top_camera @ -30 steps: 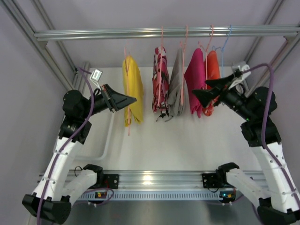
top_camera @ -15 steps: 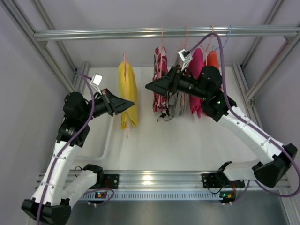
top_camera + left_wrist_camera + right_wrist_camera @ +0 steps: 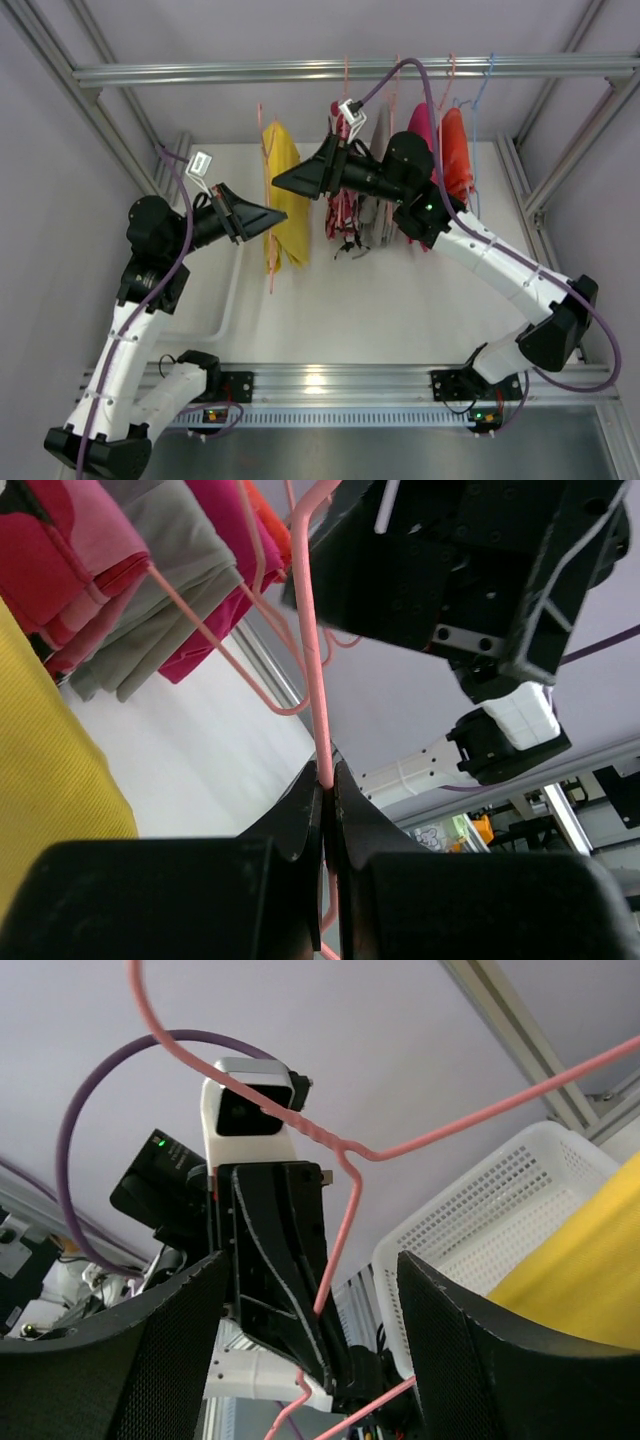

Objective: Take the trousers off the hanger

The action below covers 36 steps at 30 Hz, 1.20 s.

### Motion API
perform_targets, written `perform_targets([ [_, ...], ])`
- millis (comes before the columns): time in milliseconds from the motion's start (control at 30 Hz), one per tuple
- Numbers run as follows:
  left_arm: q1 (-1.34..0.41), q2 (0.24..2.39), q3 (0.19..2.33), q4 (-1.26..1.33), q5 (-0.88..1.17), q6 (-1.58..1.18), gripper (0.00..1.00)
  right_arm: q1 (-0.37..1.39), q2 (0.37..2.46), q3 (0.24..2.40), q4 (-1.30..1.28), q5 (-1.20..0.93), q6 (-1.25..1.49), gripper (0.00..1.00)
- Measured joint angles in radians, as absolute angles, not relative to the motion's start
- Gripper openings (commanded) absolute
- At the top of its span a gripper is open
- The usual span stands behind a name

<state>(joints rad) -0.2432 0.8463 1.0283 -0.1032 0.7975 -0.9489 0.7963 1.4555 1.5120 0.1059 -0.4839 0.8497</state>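
The yellow trousers hang on a pink hanger at the left, off the rail. My left gripper is shut on the hanger's wire, pinched between its jaws. My right gripper reaches across from the right and is open, its fingers wide apart around the hanger's neck, not touching it. The patterned, grey, magenta and orange trousers hang further right, partly hidden by the right arm.
A white mesh basket sits at the left of the table, below the left arm. Frame posts stand on both sides. The right arm crosses in front of the other hangers.
The right arm has swung from the far right across to the left, its open gripper now at the yellow trousers' hanger. The left gripper has kept hold of the wire.
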Motion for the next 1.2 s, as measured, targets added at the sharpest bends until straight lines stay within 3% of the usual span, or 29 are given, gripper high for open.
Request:
perform_targets([
  [400,-0.246,0.846,1.04,-0.009,0.805,-0.991,0.0,0.85,1.587,1.599,0.142,-0.466,0.9,0.55],
  [600,-0.251,0.846,1.04,-0.001,0.797,-1.001,0.0,0.884,1.616,1.62,0.17,-0.463,0.929,0.35],
  [800,-0.251,0.845,1.036,-0.007,0.769,-0.991,0.0,0.89,1.647,1.653,0.178,-0.456,0.96,0.0],
  [833,-0.251,0.844,1.036,-0.008,0.764,-0.983,0.08,0.89,1.647,1.657,0.173,-0.457,0.966,0.0],
  [867,-0.252,0.839,1.036,-0.016,0.757,-0.968,0.24,0.89,1.647,1.657,0.171,-0.456,0.974,0.0],
  [900,-0.252,0.834,1.036,-0.019,0.751,-0.944,0.57,0.89,1.647,1.657,0.167,-0.455,0.978,0.0],
  [967,-0.255,0.807,1.034,-0.009,0.72,-0.885,0.75,0.888,1.647,1.657,0.157,-0.453,0.981,0.0],
  [1000,-0.255,0.78,1.033,-0.01,0.696,-0.862,0.98,0.886,1.647,1.657,0.152,-0.452,0.981,0.0],
  [1200,-0.255,0.552,1.029,-0.097,0.472,-0.684,0.99,0.861,1.647,1.656,0.065,-0.451,1.005,0.0],
])
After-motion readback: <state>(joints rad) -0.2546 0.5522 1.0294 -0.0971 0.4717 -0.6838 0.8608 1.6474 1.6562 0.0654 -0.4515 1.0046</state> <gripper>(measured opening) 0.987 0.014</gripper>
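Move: The right hand, open, has the pink hanger's wire just below the twist of its neck about 6 cm to its left, roughly level and neither ahead nor back. The yellow trousers' middle is some 4 cm ahead, 3 cm to its left and 15 cm below; the patterned trousers are about 6 cm ahead, 12 cm to its right and 13 cm below. From the left hand, already shut on the wire lower down, that upper spot is about 6 cm ahead, straight in line, and 6 cm up. The right hand slides about 6 cm to its left onto the pink hanger, closing on the way until its fingers pinch the shoulder wire just below the twisted neck, then sinks some 2 cm with the hanger in its grip. The left hand, still pinching the wire lower down, first lifts about 2 cm and waits; once the right fingers are shut it opens wide, lets go of the wire and pulls away to its left, up and back, about 5 cm to the left, its fingers tilting up and swinging counter-clockwise by some 30 degrees in all. ##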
